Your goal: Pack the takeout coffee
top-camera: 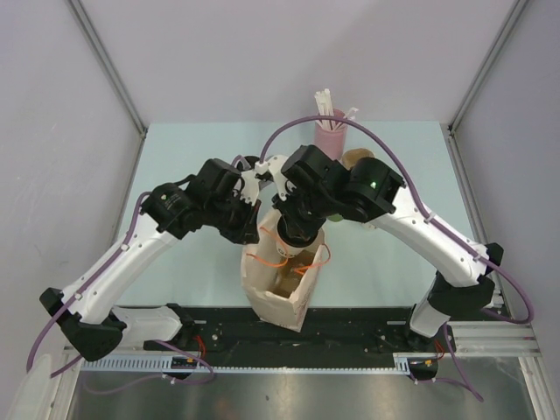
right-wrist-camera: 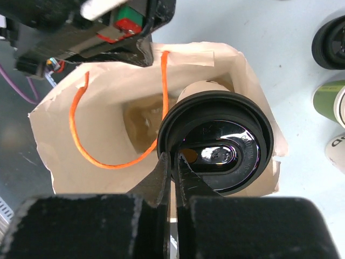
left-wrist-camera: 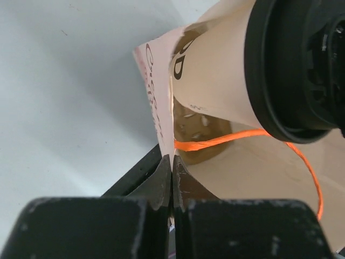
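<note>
A white paper cup with dark lettering (left-wrist-camera: 215,70) and a black lid (right-wrist-camera: 215,143) hangs in the mouth of a tan paper bag (right-wrist-camera: 54,124). My right gripper (right-wrist-camera: 173,160) is shut on the rim of that lid. Pinching the bag's top edge is my left gripper (left-wrist-camera: 172,162), also shut. From above, both grippers meet over the bag (top-camera: 280,297), the left gripper (top-camera: 252,229) on its left rim and the right gripper (top-camera: 293,234) above its opening. A green cup (right-wrist-camera: 328,102) lies on the table to the right of the bag, with another black lid (right-wrist-camera: 330,40) beyond it.
The bag's orange string handles (right-wrist-camera: 81,140) loop across its opening. A pink cup of straws (top-camera: 331,131) stands at the back of the table, behind the arms. A bit of white paper with lettering (right-wrist-camera: 337,147) shows beside the green cup.
</note>
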Motion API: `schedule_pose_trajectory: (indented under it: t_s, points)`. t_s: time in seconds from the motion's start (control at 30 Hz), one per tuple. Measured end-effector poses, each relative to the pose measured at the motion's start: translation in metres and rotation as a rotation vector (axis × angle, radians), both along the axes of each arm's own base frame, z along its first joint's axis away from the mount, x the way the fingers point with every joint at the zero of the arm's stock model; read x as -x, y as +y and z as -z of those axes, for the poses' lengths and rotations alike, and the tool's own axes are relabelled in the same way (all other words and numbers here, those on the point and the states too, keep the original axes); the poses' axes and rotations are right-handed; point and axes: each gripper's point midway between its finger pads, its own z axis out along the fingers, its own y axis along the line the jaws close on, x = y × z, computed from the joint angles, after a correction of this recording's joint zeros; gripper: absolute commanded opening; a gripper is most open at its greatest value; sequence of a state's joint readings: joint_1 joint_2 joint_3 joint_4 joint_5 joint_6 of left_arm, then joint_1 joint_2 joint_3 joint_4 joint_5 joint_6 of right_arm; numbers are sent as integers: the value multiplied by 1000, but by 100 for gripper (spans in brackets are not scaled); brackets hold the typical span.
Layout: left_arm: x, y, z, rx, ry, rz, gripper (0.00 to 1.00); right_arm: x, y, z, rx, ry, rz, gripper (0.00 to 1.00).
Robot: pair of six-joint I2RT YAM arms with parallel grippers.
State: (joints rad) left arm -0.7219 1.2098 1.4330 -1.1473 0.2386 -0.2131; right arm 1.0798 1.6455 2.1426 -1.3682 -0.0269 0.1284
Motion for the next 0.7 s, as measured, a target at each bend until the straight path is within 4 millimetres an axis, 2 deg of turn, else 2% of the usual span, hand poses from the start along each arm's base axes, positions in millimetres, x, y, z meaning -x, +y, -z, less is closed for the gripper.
schedule_pose_trajectory:
  t_s: [0.23, 0.37, 0.7]
  points:
    - [-7, 5, -4, -28, -42, -35, 0, -7, 3, 24, 85, -11, -38, 0]
    - [-5, 13, 2, -60, -32, -76, 0, -12, 6, 32, 112, -31, -44, 0]
    - [-5, 21, 11, -88, 0, -156, 0, 3, -8, 79, 231, 41, -91, 0]
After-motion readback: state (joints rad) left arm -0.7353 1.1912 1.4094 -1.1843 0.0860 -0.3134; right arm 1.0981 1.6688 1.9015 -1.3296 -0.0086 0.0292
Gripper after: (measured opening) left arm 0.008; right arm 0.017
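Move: The empty brown cup carrier on the paper bag's floor, where the held lidded coffee cup is being taken, lies about 30 cm below the right hand, some 2 cm ahead and 3 cm to its left. The near orange handle loop is about 7 cm below that hand, 5 cm back and 4 cm left; a loose black lid stands outside, about 23 cm ahead, 6 cm right and 31 cm down. From the left hand the carrier is roughly 6 cm right, 2 cm ahead and 23 cm down. The coffee cup, still pinched at its lid edge by the right fingers, is lowered about 8 cm down inside the open bag towards the carrier, the hand easing a centimetre forward and then back while its fingers tip some 15 degrees steeper. The bag's rim stays pinched in the left gripper, which draws it about 2 cm left, sinks about 1 cm and turns slightly counter-clockwise. ##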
